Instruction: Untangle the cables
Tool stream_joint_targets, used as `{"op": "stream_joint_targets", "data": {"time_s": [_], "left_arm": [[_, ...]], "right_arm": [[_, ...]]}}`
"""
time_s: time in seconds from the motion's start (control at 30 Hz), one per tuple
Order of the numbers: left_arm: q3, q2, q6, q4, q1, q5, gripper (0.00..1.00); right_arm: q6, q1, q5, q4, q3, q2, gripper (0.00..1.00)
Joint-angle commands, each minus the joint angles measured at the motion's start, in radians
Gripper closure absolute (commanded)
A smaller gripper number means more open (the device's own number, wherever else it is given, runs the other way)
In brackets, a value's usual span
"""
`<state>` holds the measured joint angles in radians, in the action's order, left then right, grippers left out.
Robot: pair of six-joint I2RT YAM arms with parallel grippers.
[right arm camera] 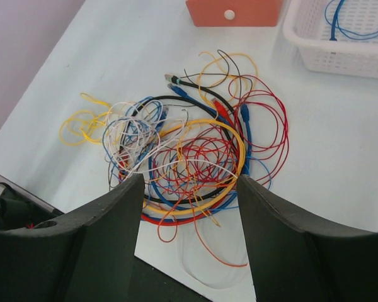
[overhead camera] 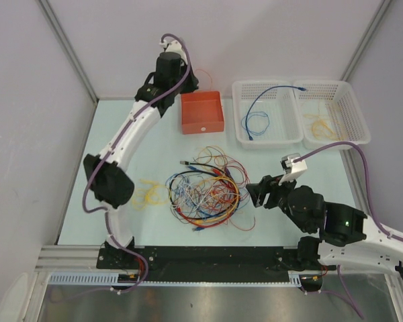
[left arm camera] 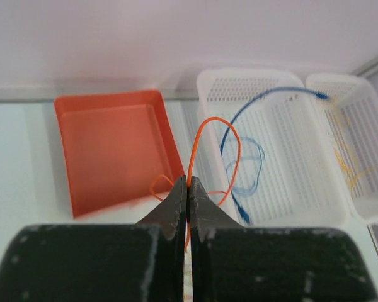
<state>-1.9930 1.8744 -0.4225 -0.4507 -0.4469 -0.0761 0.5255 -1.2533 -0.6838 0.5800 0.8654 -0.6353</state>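
Note:
The cables [overhead camera: 205,188] lie in one tangled heap of red, blue, yellow, white and black loops at the middle of the table. My right gripper [overhead camera: 255,191] hovers just right of the heap. In the right wrist view it [right arm camera: 190,178] stands open, with the near edge of the tangle [right arm camera: 189,145] showing between its fingers and nothing held. My left gripper [overhead camera: 190,82] is at the back by the orange tray [overhead camera: 203,113]. Seen from the left wrist, it [left arm camera: 187,182] is shut on a thin orange wire [left arm camera: 205,126] that loops up above the tips.
A white basket [overhead camera: 269,142] at the back right holds a blue cable [overhead camera: 258,114]. A second basket [overhead camera: 336,139] beside it holds yellow wire [overhead camera: 319,124]. A loose yellow cable [overhead camera: 148,191] lies left of the heap. The table's front edge runs just below the tangle.

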Motion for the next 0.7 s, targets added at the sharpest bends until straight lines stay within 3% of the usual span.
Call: {"op": "stream_joint_targets", "data": {"time_s": [0.0, 0.13, 0.43, 0.47, 0.5, 0.57, 0.6, 0.67], "left_arm": [[-0.232, 0.156, -0.027, 0.018, 0.043, 0.038, 1.0], [-0.332, 0.278, -0.041, 0.047, 0.074, 0.05, 1.0], [-0.329, 0.434, -0.094, 0.144, 0.129, 0.094, 0.99], [-0.331, 0.443, -0.096, 0.161, 0.131, 0.122, 0.92], [-0.336, 0.45, -0.098, 0.167, 0.131, 0.128, 0.54], [-0.337, 0.445, -0.088, 0.187, 0.128, 0.142, 0.31], [-0.325, 0.434, -0.084, 0.193, 0.125, 0.142, 0.01], [-0.294, 0.375, -0.056, 0.222, 0.114, 0.134, 0.0]], "right_arm": [[0.022, 0.023, 0.009, -0.121, -0.071, 0.014, 0.36], [0.021, 0.063, 0.069, -0.141, -0.088, -0.02, 0.36], [0.005, 0.198, 0.185, -0.144, -0.109, -0.03, 0.37], [0.005, 0.21, 0.194, -0.147, -0.112, -0.032, 0.36], [0.002, 0.235, 0.216, -0.15, -0.112, -0.038, 0.37], [0.002, 0.249, 0.243, -0.152, -0.112, -0.046, 0.37], [0.004, 0.258, 0.25, -0.155, -0.112, -0.049, 0.37], [0.011, 0.261, 0.259, -0.16, -0.112, -0.053, 0.37]]}}
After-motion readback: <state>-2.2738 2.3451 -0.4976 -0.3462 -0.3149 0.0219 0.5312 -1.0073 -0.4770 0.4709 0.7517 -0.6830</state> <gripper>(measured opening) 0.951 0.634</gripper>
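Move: The orange box, where the thin orange-red cable held in the shut left fingers is to go, lies about 14 cm ahead of the left hand, 1 cm to its right and some 29 cm below. The white bin is 12 cm ahead and 28 cm right; the tangle lies 22 cm back and 4 cm right. From the right hand, the tangle is about 12 cm ahead, 13 cm left and 26 cm down; its loose red end lies almost straight beneath. The thin orange-red cable is carried forward and down by the left hand, about 12 cm each way, forward first and then mostly sinking over the orange box; near the end the fingers spring wide open, still well above the rim, and let go of the cable. The empty, half-open right hand sinks some 4 cm and eases 3 cm forward towards the tangle, touching nothing. ##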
